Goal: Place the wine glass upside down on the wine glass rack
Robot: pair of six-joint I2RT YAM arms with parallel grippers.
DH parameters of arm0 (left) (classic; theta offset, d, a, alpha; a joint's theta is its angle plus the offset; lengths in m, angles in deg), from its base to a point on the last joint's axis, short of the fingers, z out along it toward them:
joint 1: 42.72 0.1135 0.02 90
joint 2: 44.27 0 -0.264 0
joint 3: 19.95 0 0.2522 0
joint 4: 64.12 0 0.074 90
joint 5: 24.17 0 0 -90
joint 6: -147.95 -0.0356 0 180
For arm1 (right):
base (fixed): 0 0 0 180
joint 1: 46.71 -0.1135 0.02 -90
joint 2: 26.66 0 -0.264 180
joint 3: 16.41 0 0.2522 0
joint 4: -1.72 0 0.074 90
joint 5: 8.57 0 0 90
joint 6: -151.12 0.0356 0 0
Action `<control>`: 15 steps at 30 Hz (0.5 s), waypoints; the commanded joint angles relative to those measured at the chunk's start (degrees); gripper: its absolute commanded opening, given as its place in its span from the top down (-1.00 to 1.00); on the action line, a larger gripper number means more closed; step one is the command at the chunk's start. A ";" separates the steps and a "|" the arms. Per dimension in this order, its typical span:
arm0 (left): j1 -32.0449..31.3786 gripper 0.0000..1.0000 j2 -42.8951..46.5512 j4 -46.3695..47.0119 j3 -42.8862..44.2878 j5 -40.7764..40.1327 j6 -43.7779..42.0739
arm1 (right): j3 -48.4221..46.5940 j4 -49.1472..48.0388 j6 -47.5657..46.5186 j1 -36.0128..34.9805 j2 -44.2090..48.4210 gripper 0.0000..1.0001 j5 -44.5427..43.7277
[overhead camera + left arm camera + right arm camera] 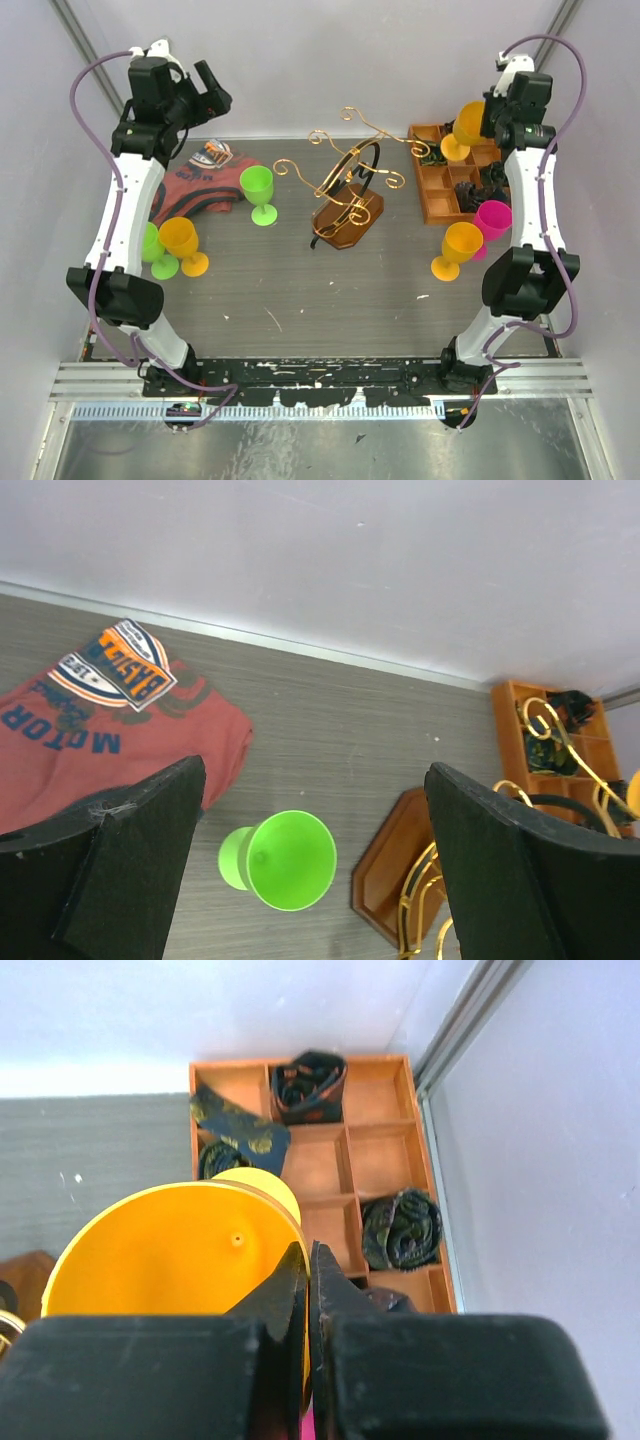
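Note:
My right gripper (492, 118) (308, 1260) is shut on the rim of a yellow wine glass (467, 124) (170, 1250), one finger inside the bowl and one outside. The glass hangs foot-down above the wooden tray, its mouth facing the wrist camera. The gold wire wine glass rack (350, 170) (548, 730) stands on its brown base (348, 222) (392, 872) at the table's middle, left of that glass. My left gripper (210, 95) (315, 770) is open, raised at the back left, with a green wine glass (258, 191) (288, 860) standing on the table below it.
A brown compartmented tray (440, 190) (372, 1155) with rolled dark cloths sits at the back right. A red shirt (198, 180) (100, 720) lies back left. Orange (182, 241) and green (152, 246) glasses stand left; orange (460, 246) and magenta (492, 217) glasses stand right.

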 commanded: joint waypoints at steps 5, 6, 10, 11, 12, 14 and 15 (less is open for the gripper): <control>0.25 -0.96 1.64 5.19 0.18 5.22 12.69 | 7.41 -25.15 2.29 -0.10 11.04 0.99 9.36; 0.30 -0.96 1.72 6.02 0.15 6.06 14.09 | 8.16 -27.11 3.79 -0.20 11.45 0.99 10.98; 0.27 -0.96 1.53 10.36 0.35 10.03 18.95 | 11.96 -35.43 8.79 -1.66 12.78 0.99 15.11; 0.30 -0.96 1.39 11.58 0.35 11.01 20.32 | 12.69 -37.28 9.64 -2.52 12.71 0.99 15.89; 0.26 -0.96 1.25 13.41 0.14 11.99 21.77 | 12.98 -38.56 9.90 -3.61 12.45 0.99 15.93; 0.25 -0.96 1.15 15.77 -0.10 13.39 24.00 | 13.00 -40.17 8.87 -6.81 11.62 0.99 15.00; 0.25 -0.96 1.25 16.68 -0.16 13.61 24.64 | 13.32 -41.40 7.90 -8.89 11.42 0.99 13.96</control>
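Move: The right gripper, still pinching the orange glass by its rim, has the wine glass rack about 27 cm to its left, 6 cm back towards the base and some 14 cm lower. The wooden tray lies 10 cm ahead, 4 cm to its right and 29 cm below; the pink glass stands 14 cm back, 3 cm right and 23 cm down. From the open, empty left gripper the rack is about 27 cm right, 7 cm back and 20 cm below. Lift the right gripper about 11 cm with the orange glass kept pinched at the rim, swinging increasingly left to the rack's side as it climbs, and tip the fingers up some 30 degrees while turning slightly counter-clockwise. Raise the open left gripper and ease it right, about 4 cm each, rolling its left side down. ##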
